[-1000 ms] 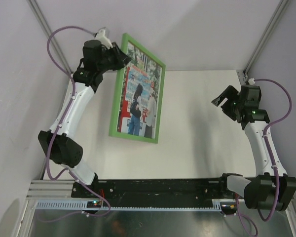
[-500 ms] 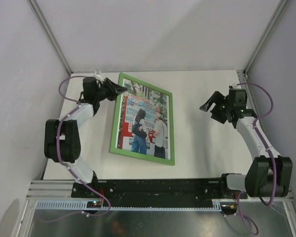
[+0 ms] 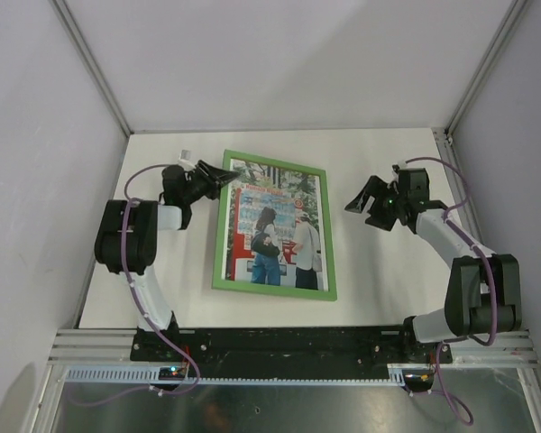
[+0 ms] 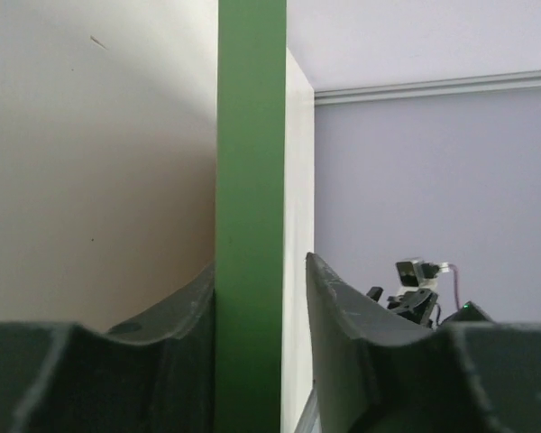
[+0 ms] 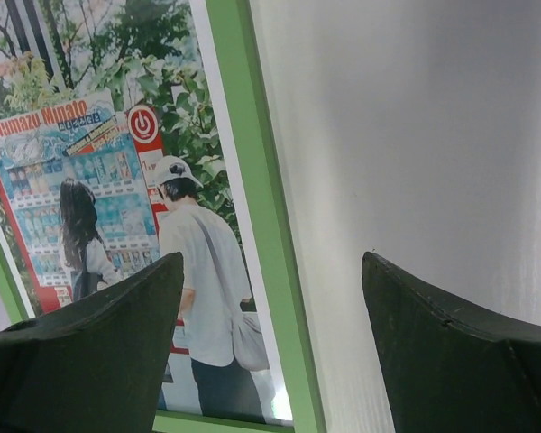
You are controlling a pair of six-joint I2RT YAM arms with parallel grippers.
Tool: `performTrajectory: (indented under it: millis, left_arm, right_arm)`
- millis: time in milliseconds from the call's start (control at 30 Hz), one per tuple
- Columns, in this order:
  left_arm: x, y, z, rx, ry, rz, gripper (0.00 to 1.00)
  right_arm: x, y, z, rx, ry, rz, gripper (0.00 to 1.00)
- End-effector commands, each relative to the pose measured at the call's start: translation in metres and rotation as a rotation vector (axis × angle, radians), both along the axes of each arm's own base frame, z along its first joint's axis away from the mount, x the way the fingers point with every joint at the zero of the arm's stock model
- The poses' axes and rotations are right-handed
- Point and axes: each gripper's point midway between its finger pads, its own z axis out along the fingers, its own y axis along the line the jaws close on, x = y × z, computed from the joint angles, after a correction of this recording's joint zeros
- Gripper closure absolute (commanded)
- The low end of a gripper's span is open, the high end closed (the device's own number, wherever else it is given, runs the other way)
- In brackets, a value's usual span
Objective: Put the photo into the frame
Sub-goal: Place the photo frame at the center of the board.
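The green frame (image 3: 220,236) is tilted, its left side still off the white table, with the photo (image 3: 275,230) of two people at vending machines showing inside it. My left gripper (image 3: 218,175) is at the frame's far left corner. In the left wrist view its jaws straddle the green rail (image 4: 251,180): one finger (image 4: 176,307) lies against it, the other stands a little off it. My right gripper (image 3: 364,200) is open and empty, just right of the frame. The right wrist view shows the frame's right rail (image 5: 257,189) and the photo (image 5: 99,180) between its wide-apart fingers.
White table (image 3: 379,271) with grey walls on three sides and metal posts at the back corners. The black base rail (image 3: 288,343) runs along the near edge. Both arms are folded low, close to the table.
The frame, held up and tilted by my left gripper, has come lower and nearer but is still tilted. My right gripper has moved left toward the frame's right side.
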Motion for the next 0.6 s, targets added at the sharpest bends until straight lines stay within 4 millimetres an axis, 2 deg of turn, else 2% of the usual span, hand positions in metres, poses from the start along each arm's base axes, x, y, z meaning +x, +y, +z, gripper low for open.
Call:
performTrajectory:
  millis: [0,100,233,400,567]
  left_arm:
    - [0.006,-0.005,0.038,-0.065,-0.163,-0.024,0.50]
    - [0.007,-0.004,0.027,-0.058,-0.144,-0.026,0.35]
    - [0.008,-0.002,0.010,-0.029,-0.097,-0.025,0.22]
    - [0.011,0.009,-0.014,0.133,-0.006,-0.005,0.15]
    - [0.016,0.034,-0.033,0.394,0.092,0.050,0.13]
  right_arm:
    - [0.004,0.012,-0.005,0.023,-0.034,0.056,0.16]
    - [0.004,0.015,-0.011,0.021,-0.026,0.066,0.16]
    - [0.003,0.019,-0.016,0.016,-0.016,0.082,0.16]
    - [0.000,0.020,-0.023,0.003,-0.004,0.089,0.15]
    - [-0.001,0.023,-0.028,-0.009,0.005,0.093,0.15]
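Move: The left hand still holds the photo frame by its left edge, near the far corner, with that edge raised. The centre of the board lies about 18 cm to its right, 11 cm back and 10 cm down; the frame's middle is already close to that spot, roughly 15 cm right, 13 cm back and 5 cm lower. From the empty right hand the frame's middle is some 18 cm left, 2 cm back and 8 cm below, its right edge only about 5 cm left, 1 cm back and 9 cm below. The left fingers open wide from their grip on the frame's left edge while the hand sinks about 6 cm towards the board, mostly in the later part, tipping down and rolling its left side up some 10 degrees each, with the edge still between the spread fingers and seeming to rest on the lower one. The open right hand eases down some 2.5 cm and about 2 cm left, closer to the frame's right edge, without closing. ##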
